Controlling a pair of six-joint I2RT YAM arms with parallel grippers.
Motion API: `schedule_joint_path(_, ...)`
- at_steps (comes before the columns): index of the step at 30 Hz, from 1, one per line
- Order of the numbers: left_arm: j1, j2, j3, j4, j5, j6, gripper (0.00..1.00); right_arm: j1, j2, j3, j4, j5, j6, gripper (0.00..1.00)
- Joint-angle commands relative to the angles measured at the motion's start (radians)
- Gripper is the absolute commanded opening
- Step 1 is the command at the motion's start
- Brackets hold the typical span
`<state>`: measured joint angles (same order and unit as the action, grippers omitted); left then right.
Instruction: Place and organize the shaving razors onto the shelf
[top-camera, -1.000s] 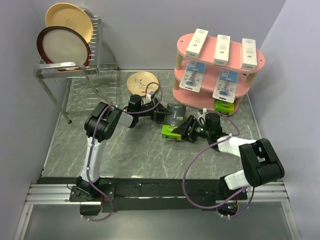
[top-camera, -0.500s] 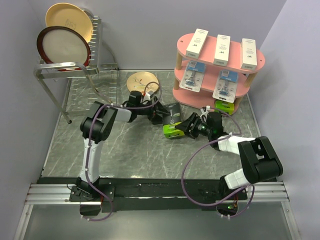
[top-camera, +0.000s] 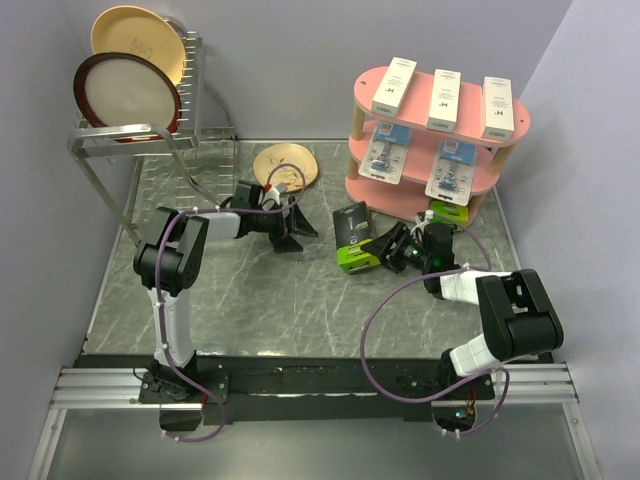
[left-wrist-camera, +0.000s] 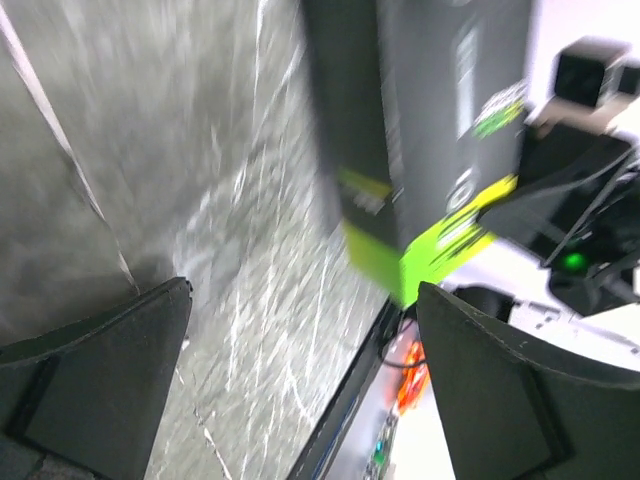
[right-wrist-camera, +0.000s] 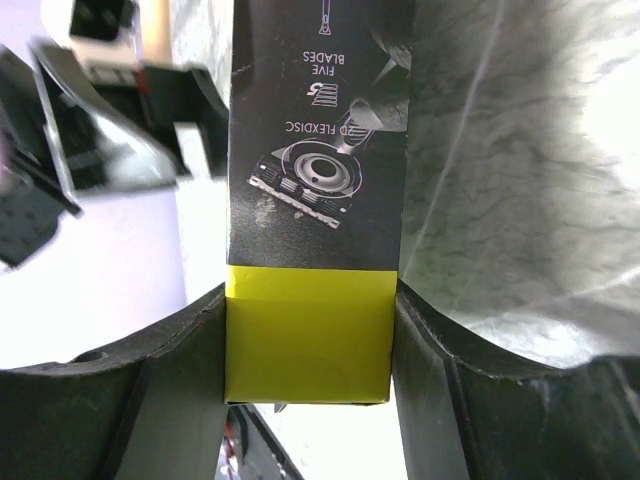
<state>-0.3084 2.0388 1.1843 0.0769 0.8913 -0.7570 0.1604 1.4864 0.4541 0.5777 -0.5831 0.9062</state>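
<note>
A black-and-lime-green razor box hangs just over the table in front of the pink shelf. My right gripper is shut on its lime end, both fingers pressed flat against its sides. My left gripper stands wide open to the left of that box, apart from it; in the left wrist view the box shows beyond the empty gripper. The shelf holds three white boxes on top, two blister cards in the middle and another lime box at the bottom.
A wire dish rack with two large plates stands at the back left. A small wooden plate lies on the table behind my left gripper. Walls close in on both sides.
My left gripper has opened, let go of the black-and-lime box and drawn back to the left. The right gripper has carried the box a little right, toward the shelf.
</note>
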Motion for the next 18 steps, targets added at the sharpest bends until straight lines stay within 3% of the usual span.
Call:
schedule_joint_path(1, -0.040, -0.072, -0.035, -0.052, 0.009, 0.081, 0.99, -0.041, -0.072, -0.003, 0.145, 0.009, 0.062, 0.43)
schedule_joint_path(12, -0.092, -0.054, 0.000, -0.362, -0.052, 0.407, 0.99, -0.099, -0.043, 0.041, 0.229, -0.021, 0.120, 0.42)
schedule_joint_path(18, -0.098, -0.016, 0.046, -0.387, -0.046, 0.389, 0.99, -0.131, -0.026, 0.058, 0.229, 0.008, 0.161, 0.43)
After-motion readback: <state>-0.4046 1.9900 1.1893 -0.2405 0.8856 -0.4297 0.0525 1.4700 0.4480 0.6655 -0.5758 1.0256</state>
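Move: Ahead of the right hand, which already grips the green end of the black-and-green razor box, the free left half of the pink shelf's bottom tier lies about 14 cm out, 4 cm to its right and slightly lower. On that tier, the other green-ended box sits some 14 cm to the right of the free spot; the left blister-packed razor stands roughly 15 cm above the spot. From the empty left hand, the spot is about 9 cm ahead and 23 cm to the right. Carrying the razor box in an unchanged grip, the right hand moves towards the bottom tier, about 3 cm each to the right, forward and up, while turning some 10 degrees clockwise. The left hand, still wide open and clear of the box, draws back about 6.5 cm towards its base, sinking slightly and turning about 15 degrees clockwise. ##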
